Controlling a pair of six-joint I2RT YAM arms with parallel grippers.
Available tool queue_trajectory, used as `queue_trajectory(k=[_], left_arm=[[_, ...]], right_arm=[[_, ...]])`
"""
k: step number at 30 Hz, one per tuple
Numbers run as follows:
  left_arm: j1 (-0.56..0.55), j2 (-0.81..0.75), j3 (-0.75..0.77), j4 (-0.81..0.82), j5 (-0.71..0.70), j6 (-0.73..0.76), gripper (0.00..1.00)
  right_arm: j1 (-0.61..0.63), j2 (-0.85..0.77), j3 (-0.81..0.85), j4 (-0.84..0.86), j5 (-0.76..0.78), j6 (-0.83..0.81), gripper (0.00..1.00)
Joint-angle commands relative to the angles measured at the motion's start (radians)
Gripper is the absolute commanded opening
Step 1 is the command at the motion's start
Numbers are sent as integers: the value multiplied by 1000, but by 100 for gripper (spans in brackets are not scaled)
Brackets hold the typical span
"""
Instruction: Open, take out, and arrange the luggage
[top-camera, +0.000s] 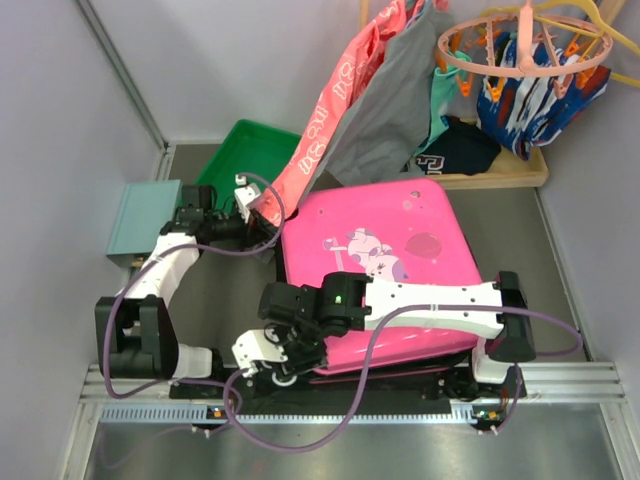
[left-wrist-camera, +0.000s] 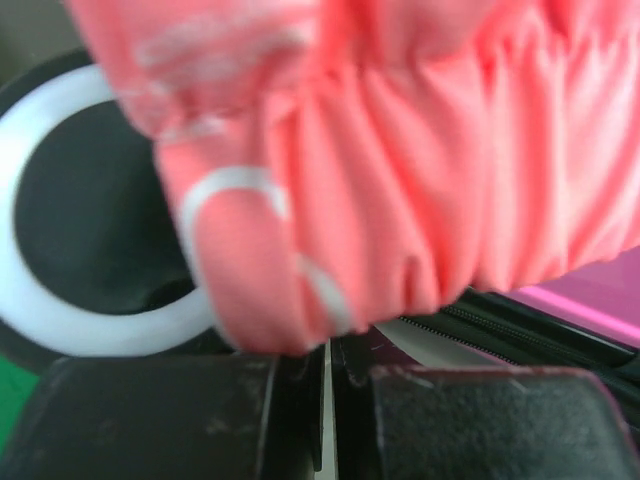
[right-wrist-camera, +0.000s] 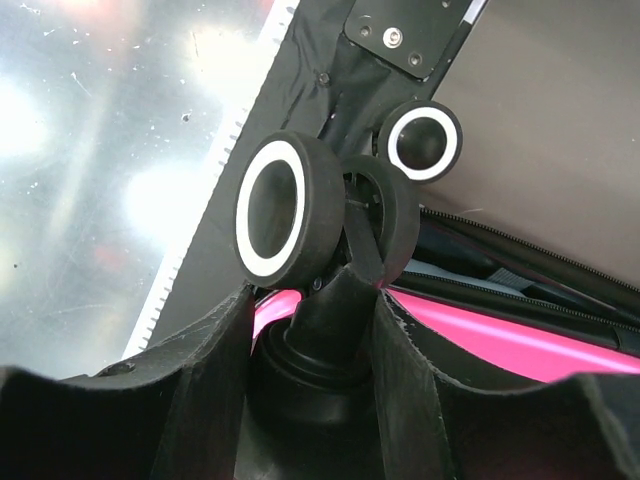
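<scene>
The hot-pink luggage (top-camera: 400, 230) lies flat in the middle, sticker side up, wheels toward the left. My right gripper (top-camera: 290, 350) is at its near-left corner; in the right wrist view the fingers (right-wrist-camera: 312, 300) are shut around the black stem of a white-ringed wheel (right-wrist-camera: 272, 210), with pink shell (right-wrist-camera: 520, 340) and an open zip gap beside it. My left gripper (top-camera: 260, 218) is at the far-left corner. Its jaws (left-wrist-camera: 328, 365) are shut at the gathered hem of a coral garment (left-wrist-camera: 400, 150) that stretches down from above (top-camera: 330, 110). Another wheel (left-wrist-camera: 90, 210) shows on the left.
A green tray (top-camera: 245, 145) and a pale-teal box (top-camera: 140, 215) stand left of the case. A grey garment (top-camera: 385, 110) hangs over its far edge. A round peach hanger (top-camera: 525, 50) and a wooden tray of clothes (top-camera: 500, 170) are at the back right.
</scene>
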Motion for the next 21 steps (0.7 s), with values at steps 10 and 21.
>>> queue_trajectory(k=[10,21], left_arm=[[14,-24,-67,320,126,-88,0],[14,-37,-90,352,140,-140,0]], right_arm=[[40,-123,123,-124,-89,210,68],[-279,-287,136,160,17,307,74]])
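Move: The near left wheel of the pink suitcase is still in the right fingers, its middle about 3 cm to the left of that hand, 2 cm back and 3 cm below. The lower wheel sits about 6 cm left of the hand, roughly level in reach and some 13 cm below. The suitcase's middle lies about 16 cm ahead, 16 cm to the right and 6 cm below. From the left hand the gripped wheel is some 25 cm back, 2 cm left, at about its own height. The suitcase's near left wheel is let go: the right fingers spread from half open to about three-quarters and lift clear, slowly at first, then fast, rising about 14 cm. Late in the rise the hand swings some 5 cm forward over the lid's near left corner, turning clockwise with its left side tipping up. The left hand, still shut, stays by the far left corner, edging about 1 cm right. ##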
